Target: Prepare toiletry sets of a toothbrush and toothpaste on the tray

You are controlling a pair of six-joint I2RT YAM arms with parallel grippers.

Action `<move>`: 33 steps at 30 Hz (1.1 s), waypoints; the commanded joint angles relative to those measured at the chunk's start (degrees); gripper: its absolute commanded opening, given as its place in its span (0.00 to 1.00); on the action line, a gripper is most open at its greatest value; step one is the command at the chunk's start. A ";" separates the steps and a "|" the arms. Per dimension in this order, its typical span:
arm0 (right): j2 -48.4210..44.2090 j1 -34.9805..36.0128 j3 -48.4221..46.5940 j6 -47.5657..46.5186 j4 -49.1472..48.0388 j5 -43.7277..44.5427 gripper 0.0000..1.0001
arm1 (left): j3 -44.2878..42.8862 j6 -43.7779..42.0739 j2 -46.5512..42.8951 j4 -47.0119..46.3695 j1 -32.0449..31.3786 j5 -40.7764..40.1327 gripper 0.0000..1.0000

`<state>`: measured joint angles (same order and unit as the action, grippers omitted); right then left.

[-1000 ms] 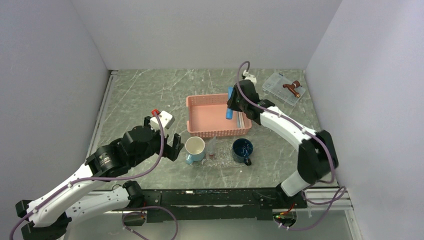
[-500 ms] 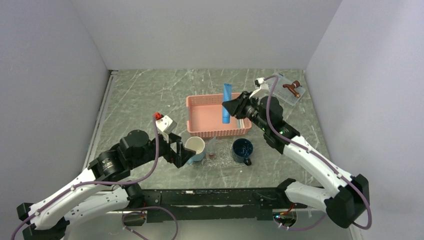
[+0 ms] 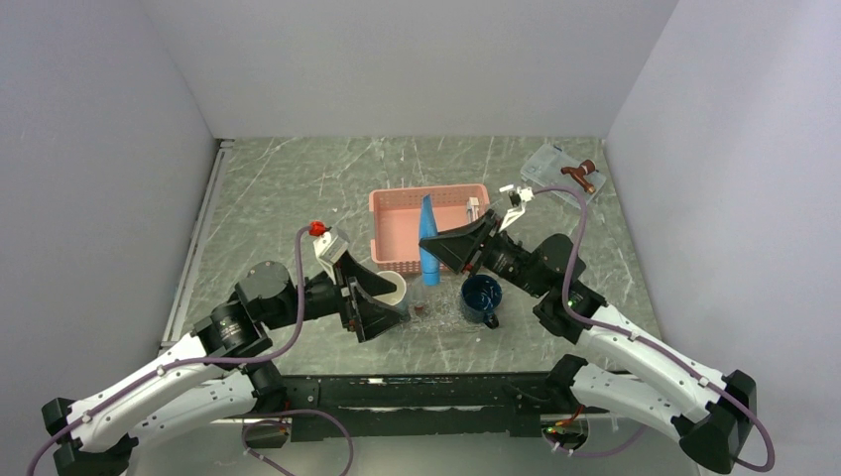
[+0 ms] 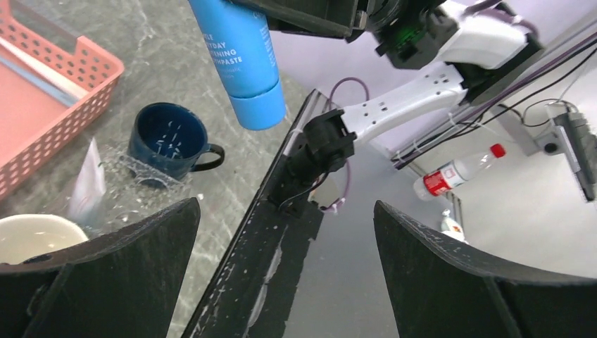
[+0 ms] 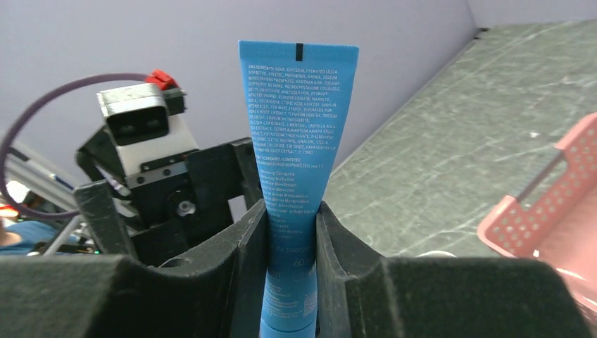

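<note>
My right gripper is shut on a blue toothpaste tube and holds it upright, cap down, over the front edge of the pink basket and just behind the tray. The tube also shows in the right wrist view, pinched between the fingers, and in the left wrist view. The clear tray lies in front of the basket, between two mugs. Whitish toothbrushes lie in the basket. My left gripper is open and empty, next to the white mug; its jaws stand wide apart in the left wrist view.
The pink basket stands mid-table. A white mug and a dark blue mug sit at the tray's ends, with a small white packet between them. A clear box with a brown object is at back right.
My right gripper has carried the toothpaste from above the basket's far right side forward and left to its front edge. My left gripper has moved right and forward beside the white mug.
</note>
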<state>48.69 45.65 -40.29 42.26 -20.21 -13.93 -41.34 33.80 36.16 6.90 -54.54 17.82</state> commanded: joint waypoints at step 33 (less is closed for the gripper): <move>5.58 9.78 3.09 13.47 -32.45 1.83 0.29 | 3.47 11.65 3.40 -29.43 0.30 9.52 0.65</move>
<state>54.26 54.70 -36.14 56.53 -46.85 -13.89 -35.81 46.02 39.55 -19.11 -54.50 25.87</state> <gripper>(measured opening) 0.299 0.702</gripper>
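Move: The blue toothpaste is already pinched in my right hand. Its middle is about 9 cm ahead of my open left gripper, 4 cm to the right and 5 cm above, so that gripper lies some 9 cm back, 4 cm left and 4 cm below my right hand. From my right hand the clear tray is 7 cm ahead, the white mug 7 ahead and 8 left, the dark mug 7 ahead and 12 right, all roughly 30 cm lower. I bring the toothpaste to my left gripper: my right hand keeps its pinch, draws back and rises about 5 cm each, drifts some 3 cm left and tips its fingers up. My left hand rises nearly 5 cm, easing back and right under the tube's cap end with fingers tilting up roughly 15 degrees, then starts closing around that end, still well open. ##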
